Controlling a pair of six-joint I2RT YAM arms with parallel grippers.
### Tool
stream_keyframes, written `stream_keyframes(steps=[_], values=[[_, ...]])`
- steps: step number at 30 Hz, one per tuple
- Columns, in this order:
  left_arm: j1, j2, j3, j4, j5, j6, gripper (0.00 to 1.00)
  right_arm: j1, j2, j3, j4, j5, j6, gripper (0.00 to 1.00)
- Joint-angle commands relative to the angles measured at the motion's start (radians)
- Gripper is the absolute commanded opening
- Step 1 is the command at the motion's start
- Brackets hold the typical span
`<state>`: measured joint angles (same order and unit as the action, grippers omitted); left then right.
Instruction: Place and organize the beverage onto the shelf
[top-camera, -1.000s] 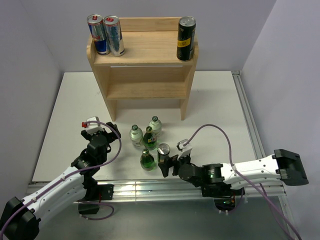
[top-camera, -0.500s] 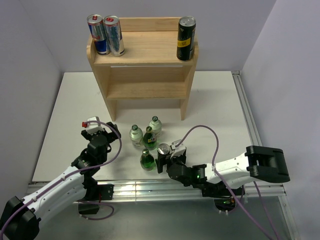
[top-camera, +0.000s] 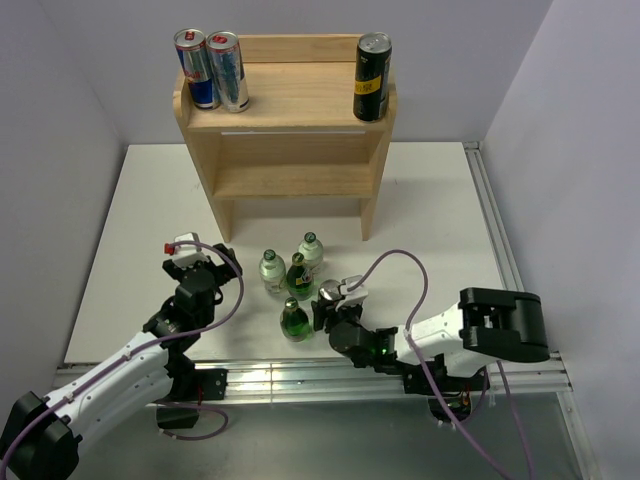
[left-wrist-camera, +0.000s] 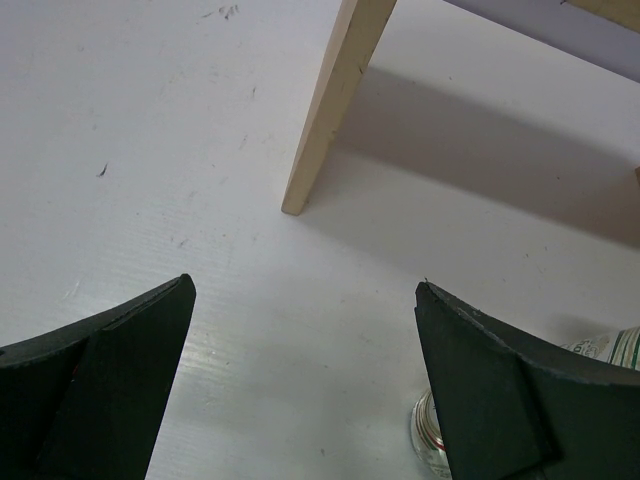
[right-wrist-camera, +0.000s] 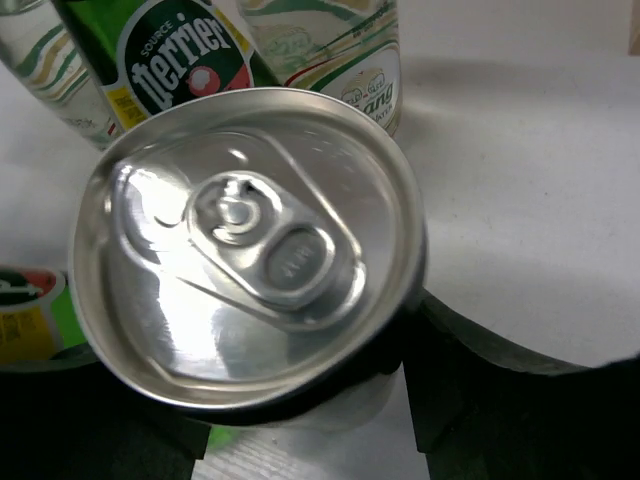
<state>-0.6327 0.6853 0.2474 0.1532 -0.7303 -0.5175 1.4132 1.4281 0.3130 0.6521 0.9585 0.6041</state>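
Observation:
The light-wood shelf (top-camera: 290, 100) stands at the back, its leg (left-wrist-camera: 330, 110) showing in the left wrist view. On its top are two blue-silver cans (top-camera: 195, 68) (top-camera: 228, 70) and a black can (top-camera: 371, 77). A dark can with a silver lid (top-camera: 327, 293) (right-wrist-camera: 245, 245) stands on the table beside several small bottles (top-camera: 294, 318). My right gripper (top-camera: 328, 302) (right-wrist-camera: 280, 400) is closing on this can, a finger to each side. My left gripper (top-camera: 210, 255) (left-wrist-camera: 300, 380) hangs open over bare table, left of the bottles.
A green Perrier bottle (right-wrist-camera: 170, 50) and a clear bottle (right-wrist-camera: 330, 50) stand close behind the dark can, another green bottle (right-wrist-camera: 30, 320) to its left. A clear bottle (left-wrist-camera: 425, 440) sits by my left gripper's right finger. Grey walls enclose the white table (top-camera: 440, 220).
My right arm has swung left to the dark can and its jaws are closing round it. The left arm, bottles and shelf cans have not moved.

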Motion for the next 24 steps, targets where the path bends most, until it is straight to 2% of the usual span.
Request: stream_keyframes(steps=[1,2,3,6,8,9,11,12,14,17,21,24], values=[[-0.002,0.005,0.041,0.026,0.003,-0.001,0.99,-0.016,0.054,0.023,0.081,0.063,0.002,0.51],[-0.002,0.006,0.043,0.026,0.003,0.001,0.99,-0.016,0.069,0.026,0.080,0.068,0.005,0.42],[-0.002,0.010,0.044,0.026,0.005,0.001,0.99,-0.016,0.072,0.031,0.077,0.078,0.013,0.00],[-0.002,0.017,0.049,0.026,0.005,0.001,0.99,-0.016,0.029,0.052,-0.024,0.094,0.063,0.00],[-0.002,0.020,0.049,0.026,0.005,0.002,0.99,-0.008,-0.056,0.080,-0.208,0.129,0.132,0.00],[-0.004,0.019,0.047,0.028,0.006,0.002,0.99,0.009,-0.093,0.119,-0.364,0.170,0.155,0.00],[-0.001,0.017,0.049,0.026,0.005,0.002,0.99,0.023,-0.207,0.200,-0.530,0.207,0.223,0.00],[-0.002,0.016,0.049,0.026,0.005,0.001,0.99,0.029,-0.245,0.228,-0.642,0.218,0.218,0.00],[-0.002,0.016,0.049,0.022,-0.001,-0.001,0.99,0.027,-0.345,0.319,-0.719,0.230,0.165,0.00],[-0.002,0.013,0.046,0.023,-0.004,-0.004,0.99,0.023,-0.412,0.453,-0.707,0.226,-0.034,0.00],[-0.002,0.002,0.041,0.025,-0.008,-0.007,0.99,-0.005,-0.376,0.665,-0.623,0.203,-0.330,0.00],[-0.002,0.000,0.039,0.025,-0.009,-0.010,0.99,-0.085,-0.328,0.842,-0.601,0.116,-0.426,0.00]])
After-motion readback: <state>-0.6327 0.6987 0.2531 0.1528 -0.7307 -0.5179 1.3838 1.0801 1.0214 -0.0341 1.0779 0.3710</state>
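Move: The right hand already has its fingers around the dark can on the table. The can is bound for the top shelf board, left of the black can there: about 28 cm ahead, straight in line and some 34 cm up. The black can stands 7 cm to the right of that spot. One green bottle is 7 cm left and 3 cm back, another 8 cm ahead and 6 cm left. From the idle left hand, the spot is roughly 18 cm ahead, 20 cm right, 27 cm up. Straight up, after a short near-standstill with a small shift of about 2 cm right and back, the right hand raises the pinched can some 27 cm, quickening as it goes. The rise starts beside the green bottles and ends in front of the shelf, easing only 2 or 3 cm forward. The fingers keep their hold and tip up about 10 degrees. ##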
